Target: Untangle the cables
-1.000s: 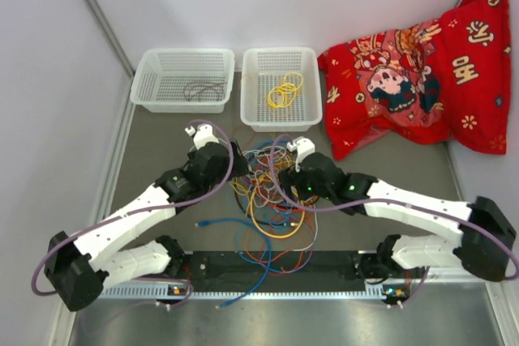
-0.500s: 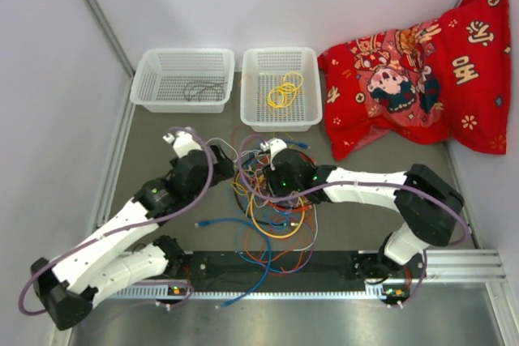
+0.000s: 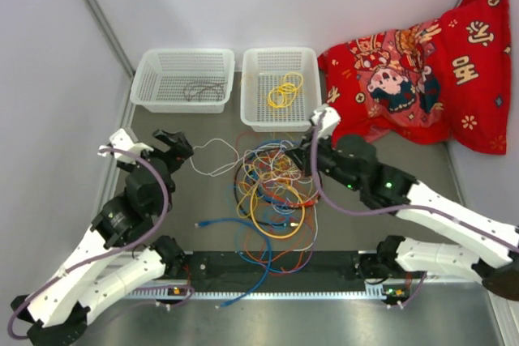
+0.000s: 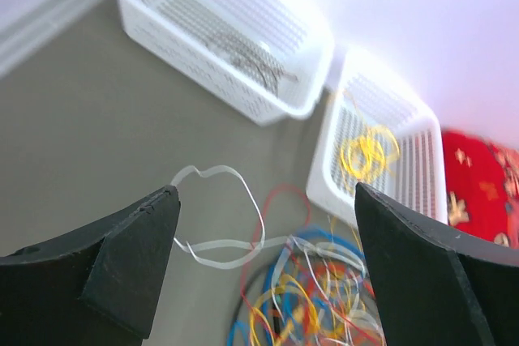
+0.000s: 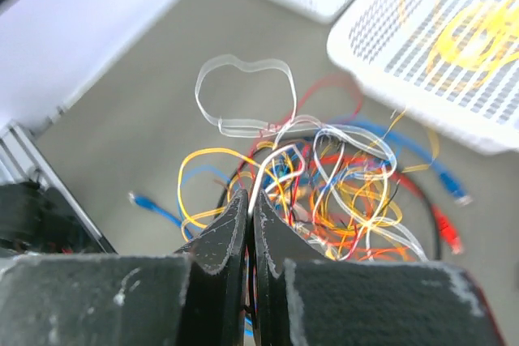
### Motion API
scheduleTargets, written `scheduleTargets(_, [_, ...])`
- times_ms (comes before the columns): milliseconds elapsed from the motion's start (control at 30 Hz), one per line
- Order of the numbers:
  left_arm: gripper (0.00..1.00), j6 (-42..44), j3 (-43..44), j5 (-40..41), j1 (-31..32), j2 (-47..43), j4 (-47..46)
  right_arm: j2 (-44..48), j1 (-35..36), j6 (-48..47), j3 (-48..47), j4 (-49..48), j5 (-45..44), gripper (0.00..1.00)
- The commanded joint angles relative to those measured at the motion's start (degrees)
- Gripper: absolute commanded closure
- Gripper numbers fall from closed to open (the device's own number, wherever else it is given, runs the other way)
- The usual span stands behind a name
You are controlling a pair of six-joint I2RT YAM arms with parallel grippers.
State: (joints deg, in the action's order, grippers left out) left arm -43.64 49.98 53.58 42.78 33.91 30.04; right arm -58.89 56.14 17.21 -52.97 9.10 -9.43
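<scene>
The cables (image 3: 272, 192) lie in a tangled heap of yellow, orange, blue, red, white and black loops in the middle of the table. One pale white loop (image 3: 212, 156) trails out of the heap to the left. My right gripper (image 3: 315, 166) is at the heap's right edge. In the right wrist view my right gripper (image 5: 252, 198) is shut on a thin white cable (image 5: 272, 163) that rises from the tangle (image 5: 349, 192). My left gripper (image 3: 174, 145) stands wide open left of the white loop. In its own view my left gripper (image 4: 266, 192) holds nothing, and the white loop (image 4: 243, 245) lies beyond its fingers.
Two white mesh baskets stand at the back: the left basket (image 3: 182, 61) holds a dark cable (image 3: 203, 89), the right basket (image 3: 280, 58) a yellow one (image 3: 284, 91). A red patterned cushion (image 3: 413, 87) fills the back right corner. A blue plug end (image 3: 203, 223) lies near the front rail (image 3: 324, 263).
My right gripper closed on a white cable and rose up and to the right. My left arm pulled away left, out of the tangle, still open. The white loop now lies spread out to the left.
</scene>
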Motion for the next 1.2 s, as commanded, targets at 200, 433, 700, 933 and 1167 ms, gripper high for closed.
scheduleTargets(200, [0.05, 11.73, 2.49, 7.34, -0.07, 0.71, -10.27, 9.32, 0.72, -2.18, -8.9, 12.95, -1.91, 1.0])
scheduleTargets(433, [0.05, 9.55, 1.09, -10.28, -0.16, 8.26, -10.53, 10.2, 0.72, -2.71, -14.0, 14.19, -0.76, 1.0])
scheduleTargets(700, [0.09, 2.95, -4.44, -34.32, -0.16, 17.15, -17.29, 12.57, 0.73, 0.1, -11.98, 13.92, -0.85, 1.0])
scheduleTargets(933, [0.1, 1.71, -4.81, -39.6, -0.42, 23.56, -23.89, 15.56, 0.73, 1.77, -11.63, 16.03, -0.59, 1.0])
scheduleTargets(1167, [0.13, -0.39, -3.39, -35.13, -3.49, 25.15, -13.97, 19.16, 0.64, 2.04, -10.14, 17.79, -4.45, 1.0])
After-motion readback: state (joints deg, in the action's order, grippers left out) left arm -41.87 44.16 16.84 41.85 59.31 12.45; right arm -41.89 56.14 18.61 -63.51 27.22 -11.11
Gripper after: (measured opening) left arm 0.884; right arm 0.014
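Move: The tangle's middle lies about 25 cm to the left gripper's right, level with it fore and aft, some 26 cm below. The loose white loop is roughly 6 cm ahead and 7 cm to the right of that gripper, on the table; the basket with the yellow cable stands about 24 cm ahead and 25 cm right. For the right gripper, already pinching a white cable, the tangle is almost straight below, some 22 cm down, that basket about 26 cm straight ahead. Keep the right gripper shut on the white cable and draw it up about 10 cm, easing right and back, away from the tangle. Meanwhile lift the open left gripper slightly outward, then sweep it nearly 20 cm right and down over the tangle's left edge, turning it some 35 degrees clockwise and tipping it down, fingers still open. ##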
